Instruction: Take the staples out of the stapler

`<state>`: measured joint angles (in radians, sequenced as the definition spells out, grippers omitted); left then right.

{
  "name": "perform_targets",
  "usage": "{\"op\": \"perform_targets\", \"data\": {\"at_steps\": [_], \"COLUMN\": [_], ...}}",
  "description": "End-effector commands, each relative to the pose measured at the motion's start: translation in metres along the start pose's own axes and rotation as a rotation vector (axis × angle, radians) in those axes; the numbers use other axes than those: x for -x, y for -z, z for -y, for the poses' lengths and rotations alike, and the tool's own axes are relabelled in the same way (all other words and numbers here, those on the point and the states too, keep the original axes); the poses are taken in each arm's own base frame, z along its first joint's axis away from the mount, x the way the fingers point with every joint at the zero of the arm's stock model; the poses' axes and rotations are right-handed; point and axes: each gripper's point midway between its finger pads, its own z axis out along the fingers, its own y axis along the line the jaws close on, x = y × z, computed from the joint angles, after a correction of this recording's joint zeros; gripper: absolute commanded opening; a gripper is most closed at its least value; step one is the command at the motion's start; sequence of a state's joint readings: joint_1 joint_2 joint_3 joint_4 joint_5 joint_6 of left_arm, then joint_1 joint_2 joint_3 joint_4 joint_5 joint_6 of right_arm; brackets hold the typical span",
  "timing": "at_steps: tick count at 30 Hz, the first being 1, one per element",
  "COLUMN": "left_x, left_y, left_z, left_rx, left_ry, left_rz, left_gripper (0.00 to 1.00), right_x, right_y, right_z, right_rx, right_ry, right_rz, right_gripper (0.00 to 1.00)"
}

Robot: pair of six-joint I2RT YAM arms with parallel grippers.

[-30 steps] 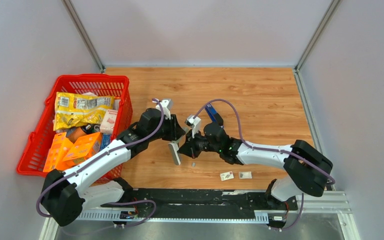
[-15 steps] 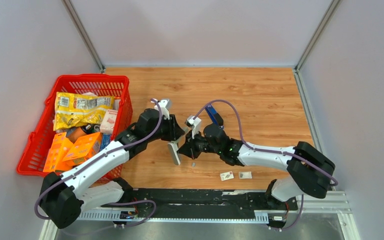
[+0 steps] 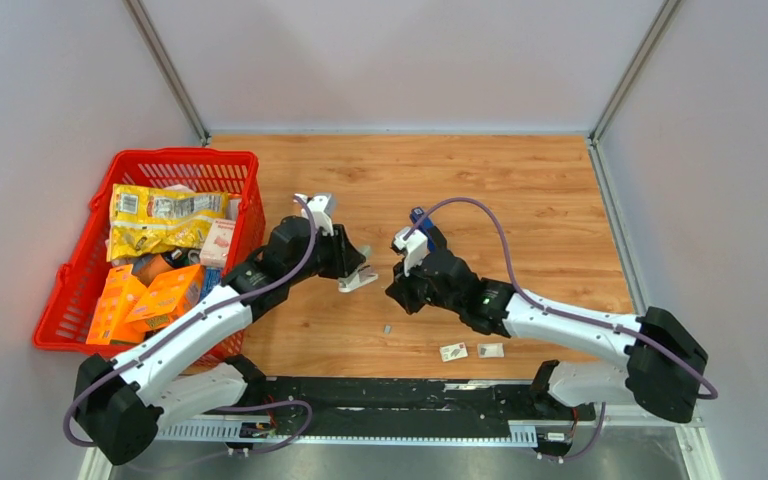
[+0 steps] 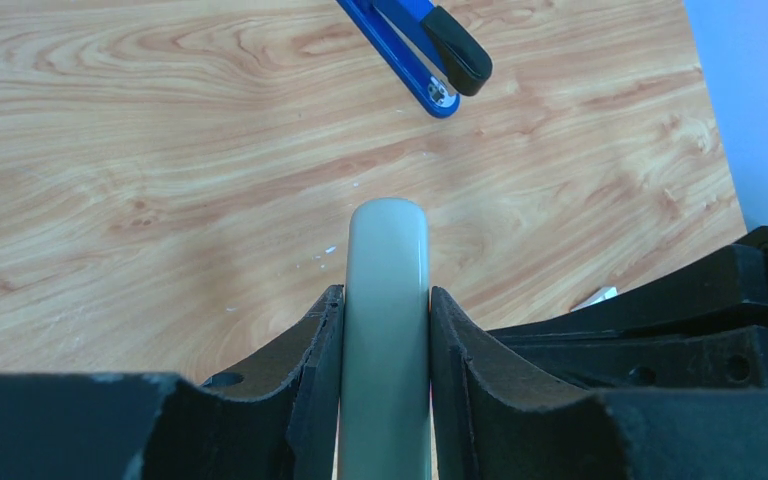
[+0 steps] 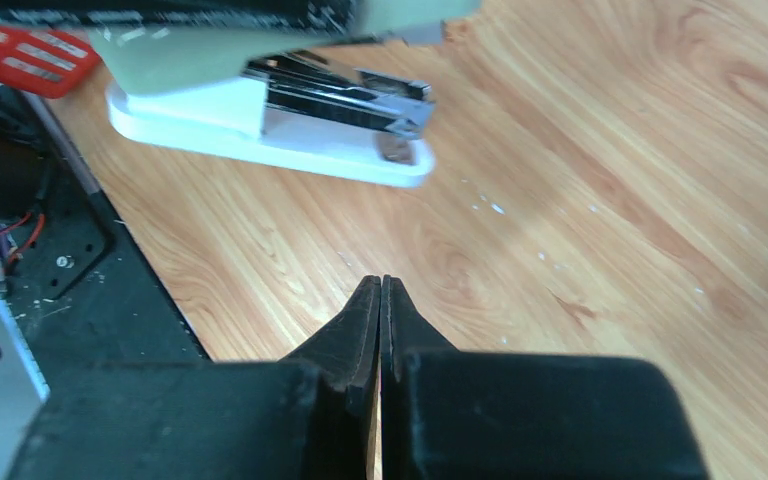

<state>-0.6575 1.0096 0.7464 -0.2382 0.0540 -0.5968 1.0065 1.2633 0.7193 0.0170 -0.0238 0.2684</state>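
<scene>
My left gripper point(image 3: 353, 272) is shut on the grey top cover of a grey-and-white stapler point(image 3: 357, 279) and holds it above the table. The left wrist view shows the fingers point(image 4: 318, 340) clamped on that cover point(image 4: 387, 330). In the right wrist view the stapler point(image 5: 290, 110) shows its metal magazine and white base under the cover. My right gripper point(image 3: 397, 297) is shut and empty, a little to the right of the stapler; its fingertips point(image 5: 380, 285) meet. A tiny grey staple strip point(image 3: 387, 327) lies on the table below both grippers.
A blue stapler point(image 3: 418, 220) lies behind the right arm and also shows in the left wrist view point(image 4: 415, 45). Two small white packets point(image 3: 453, 351) point(image 3: 490, 350) lie near the front edge. A red basket point(image 3: 150, 160) of snack packs stands at the left.
The left gripper has hardly moved, but the white base of the stapler has swung to a new angle. The right gripper has drawn away from it to the right.
</scene>
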Motion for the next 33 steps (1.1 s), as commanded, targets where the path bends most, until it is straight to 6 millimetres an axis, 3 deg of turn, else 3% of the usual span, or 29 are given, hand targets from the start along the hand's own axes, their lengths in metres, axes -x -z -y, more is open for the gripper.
{"op": "perform_targets", "data": {"at_steps": [1, 7, 16, 24, 33], "left_x": [0.044, 0.065, 0.079, 0.086, 0.076], "left_y": [0.015, 0.026, 0.046, 0.061, 0.068], "left_z": [0.017, 0.034, 0.060, 0.077, 0.091], "left_rx": [-0.030, -0.084, -0.194, -0.276, -0.371], "left_ry": [-0.027, -0.010, 0.043, 0.105, 0.191], "left_rz": [0.134, 0.194, 0.230, 0.250, 0.210], "left_gripper": [0.00, 0.00, 0.00, 0.00, 0.00], "right_x": [0.023, 0.020, 0.036, 0.064, 0.109], "right_y": [0.022, 0.023, 0.011, 0.003, -0.001], "right_z": [0.015, 0.017, -0.008, -0.027, -0.022], "right_rx": [-0.104, -0.120, -0.012, 0.076, 0.011], "right_ry": [0.054, 0.019, -0.082, -0.129, -0.092], "right_rz": [0.041, 0.029, 0.085, 0.177, 0.281], "right_gripper": [0.00, 0.00, 0.00, 0.00, 0.00]}}
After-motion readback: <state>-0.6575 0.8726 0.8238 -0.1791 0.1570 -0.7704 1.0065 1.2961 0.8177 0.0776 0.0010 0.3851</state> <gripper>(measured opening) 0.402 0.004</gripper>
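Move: The stapler hangs by its pale green top from the left fingers; its middle is about 3 cm below that hand, 2 cm back and 1 cm to its right. From the right hand's shut fingertips it lies some 5 cm ahead, 5 cm left and about level. The blue stapler lies on the table 12 cm ahead, 8 cm right and 12 cm below the right hand; a small grey strip is 5 cm behind and 13 cm under it. The left hand keeps its pinch on the stapler's top and lifts it about 10 cm, easing slightly back and right while its fingers tip up some 20 degrees towards level. The right hand, fingers still shut, first draws off to its right by about 2.5 cm, then swings back left by some 5 cm while climbing about 4.5 cm and edging forward, bringing its tips in beneath the stapler's white base, where contact can't be made out. ##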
